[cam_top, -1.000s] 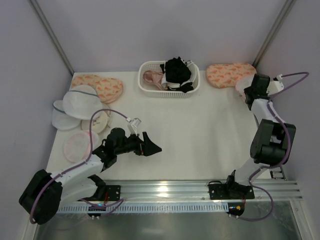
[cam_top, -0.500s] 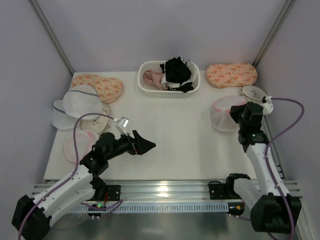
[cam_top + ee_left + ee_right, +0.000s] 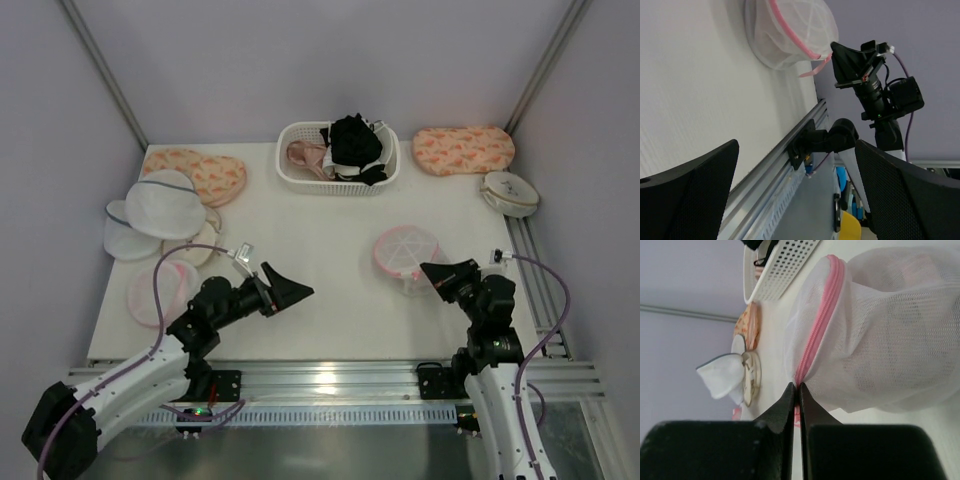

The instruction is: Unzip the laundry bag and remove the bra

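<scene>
The laundry bag (image 3: pixel 405 250) is a domed white mesh pouch with a pink zip rim, lying right of the table's middle. My right gripper (image 3: pixel 432 274) sits at its near edge, shut on the pink zip rim (image 3: pixel 820 322); in the right wrist view the jaws (image 3: pixel 798 386) meet where the zip ends. Only a faint pinkish shade shows through the mesh (image 3: pixel 912 272), so the bra cannot be made out. My left gripper (image 3: pixel 292 291) hovers open left of the bag, pointing toward it. From the left wrist view the bag (image 3: pixel 790 30) lies far ahead of the wide-apart fingers (image 3: pixel 700 190).
A white basket (image 3: pixel 310 178) at the back holds a black garment (image 3: pixel 355 140) and a pink one. Peach patterned pouches lie back left (image 3: pixel 195 172) and back right (image 3: pixel 462 150). A cream round case (image 3: pixel 510 192) sits far right. Larger white mesh bags (image 3: pixel 160 205) are stacked at left.
My right arm has swung in from the far right corner, dragging the laundry bag leftward and nearer, to right of the middle. My left gripper shifted slightly, still open.
</scene>
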Robot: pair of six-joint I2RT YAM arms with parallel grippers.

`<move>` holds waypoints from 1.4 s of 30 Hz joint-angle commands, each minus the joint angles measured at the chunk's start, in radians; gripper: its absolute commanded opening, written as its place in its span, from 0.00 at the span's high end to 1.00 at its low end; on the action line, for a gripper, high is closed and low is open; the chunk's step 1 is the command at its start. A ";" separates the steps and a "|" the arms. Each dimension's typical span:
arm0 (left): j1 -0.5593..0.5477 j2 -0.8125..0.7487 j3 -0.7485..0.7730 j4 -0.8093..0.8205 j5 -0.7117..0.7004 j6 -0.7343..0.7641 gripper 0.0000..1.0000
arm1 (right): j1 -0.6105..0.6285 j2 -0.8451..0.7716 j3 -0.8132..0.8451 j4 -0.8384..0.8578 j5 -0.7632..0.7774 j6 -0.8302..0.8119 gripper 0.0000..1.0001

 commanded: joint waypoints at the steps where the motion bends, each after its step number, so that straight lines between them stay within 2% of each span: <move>1: -0.047 0.057 0.000 0.220 -0.060 -0.127 0.01 | 0.014 -0.016 -0.024 0.107 -0.172 0.109 0.96; 7: -0.137 0.179 0.052 0.359 -0.149 -0.146 0.01 | 0.023 0.012 -0.040 0.198 -0.246 0.155 0.96; 12: -0.179 0.347 0.101 0.505 -0.192 -0.197 0.01 | 0.038 0.085 -0.049 0.304 -0.268 0.195 0.96; 18: -0.237 0.424 0.146 0.525 -0.276 -0.207 0.01 | 0.150 0.167 -0.083 0.457 -0.240 0.267 0.96; 22: -0.257 0.447 0.195 0.478 -0.298 -0.215 0.01 | 0.224 0.208 -0.095 0.523 -0.167 0.298 0.96; 26: -0.278 0.466 0.212 0.418 -0.333 -0.253 0.01 | 0.357 0.289 -0.086 0.629 -0.088 0.324 0.96; 30: -0.284 0.495 0.236 0.355 -0.250 -0.309 0.01 | 0.454 0.368 -0.089 0.745 0.001 0.330 0.96; 33: -0.289 0.478 0.265 0.230 -0.242 -0.325 0.01 | 0.465 0.394 -0.081 0.765 0.036 0.320 0.96; 39: -0.314 0.334 0.269 0.012 -0.272 -0.313 0.01 | 0.465 0.418 -0.080 0.761 0.081 0.281 0.96; 42: -0.324 0.295 0.259 -0.024 -0.293 -0.309 0.01 | 0.466 0.429 -0.089 0.775 0.096 0.275 0.96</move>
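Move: The right hand already pinches the laundry bag at its pink zip; the bag's middle is about 4 cm ahead, 5 cm left and 5 cm below. The left gripper, where it is being taken, is some 30 cm to the left and 3 cm back, about level. From the left hand the bag lies about 26 cm right, 7 cm ahead and 5 cm lower; the white basket stands 33 cm ahead, 10 cm right. Still pinching the bag, the right hand goes 12 cm left; the open left hand moves 8 cm right towards it. ##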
